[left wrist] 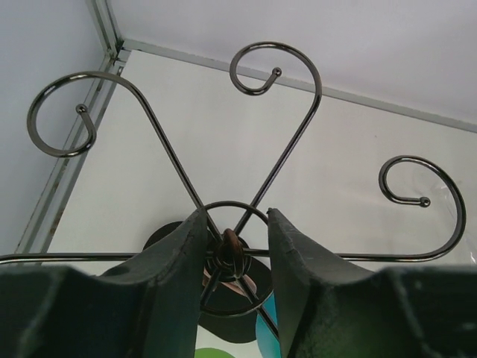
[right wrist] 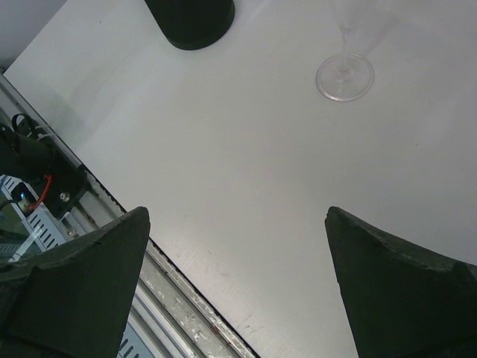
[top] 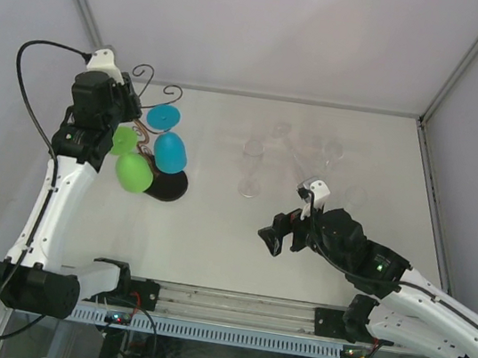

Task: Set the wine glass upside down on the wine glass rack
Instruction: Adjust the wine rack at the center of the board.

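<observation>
The wine glass rack (top: pixel 168 186) stands at the table's left, its dark scroll arms (left wrist: pixel 279 74) fanning out from a coppery stem top (left wrist: pixel 231 250). A blue glass (top: pixel 171 153) and a green glass (top: pixel 135 172) hang on it upside down. My left gripper (top: pixel 127 113) hovers over the rack's hub; in the left wrist view its jaws (left wrist: pixel 235 215) straddle the stem top with a gap on each side. A clear wine glass (top: pixel 251 167) stands mid-table, its foot (right wrist: pixel 344 77) showing in the right wrist view. My right gripper (right wrist: pixel 237 216) is wide open and holds nothing.
More clear glasses (top: pixel 333 151) sit at the back right of the table, faint against the white top. The metal rail (right wrist: pixel 186 313) of the table's near edge shows at the lower left of the right wrist view. White walls close in the table on three sides.
</observation>
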Action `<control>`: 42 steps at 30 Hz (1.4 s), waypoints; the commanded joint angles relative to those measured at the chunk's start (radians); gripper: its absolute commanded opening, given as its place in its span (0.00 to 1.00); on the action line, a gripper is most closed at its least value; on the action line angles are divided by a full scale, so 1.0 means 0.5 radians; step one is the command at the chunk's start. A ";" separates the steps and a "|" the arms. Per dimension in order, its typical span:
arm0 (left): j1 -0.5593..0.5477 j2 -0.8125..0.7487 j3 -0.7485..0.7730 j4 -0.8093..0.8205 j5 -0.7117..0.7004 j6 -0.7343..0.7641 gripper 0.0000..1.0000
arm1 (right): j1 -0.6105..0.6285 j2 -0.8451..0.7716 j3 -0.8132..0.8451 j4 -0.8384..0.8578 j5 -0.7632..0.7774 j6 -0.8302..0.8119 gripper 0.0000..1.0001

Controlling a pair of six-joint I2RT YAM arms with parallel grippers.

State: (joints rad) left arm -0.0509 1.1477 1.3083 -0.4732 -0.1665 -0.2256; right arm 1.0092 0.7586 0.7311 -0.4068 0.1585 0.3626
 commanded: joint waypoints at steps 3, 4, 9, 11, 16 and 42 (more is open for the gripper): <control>0.014 0.011 -0.010 0.046 -0.050 0.035 0.34 | 0.001 -0.004 -0.008 0.075 -0.033 0.042 1.00; 0.015 0.017 -0.012 0.048 -0.047 0.048 0.32 | 0.002 -0.005 -0.009 0.072 -0.037 0.042 1.00; 0.014 0.036 0.012 0.022 0.017 0.130 0.15 | 0.002 -0.002 -0.014 0.068 -0.047 0.045 1.00; 0.015 0.042 0.027 0.010 0.070 0.157 0.07 | 0.001 0.001 -0.014 0.071 -0.058 0.045 1.00; 0.015 0.050 0.094 -0.060 0.228 0.254 0.00 | 0.004 0.008 -0.022 0.085 -0.069 0.051 1.00; 0.014 0.155 0.259 -0.116 1.188 0.751 0.00 | 0.022 0.015 -0.041 0.094 -0.118 0.063 1.00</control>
State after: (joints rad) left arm -0.0387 1.1904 1.3651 -0.4923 0.2687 0.1173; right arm 1.0153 0.7708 0.7139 -0.3958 0.1024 0.3790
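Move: The wine rack's hub, the top of its stem, already sits between the left hand's parted fingers, within about 1 cm and perhaps a touch below. The hanging blue wine glass has its middle about 7 cm to the hand's right, 1 cm back and 8 cm lower; the green wine glass hangs some 7 cm straight back and 8 cm lower. From the right hand the hub lies roughly 20 cm ahead, 34 cm left and 12 cm higher. The left hand first stays in place and shuts its half-open fingers on the stem top in the middle of the rack's ring, pinching it between the fingertips. Keeping that pinch, it draws the rack to the right by about 6 cm, towards the board's centre, while turning some 30 degrees clockwise and rolling slightly so that its left side rises. ##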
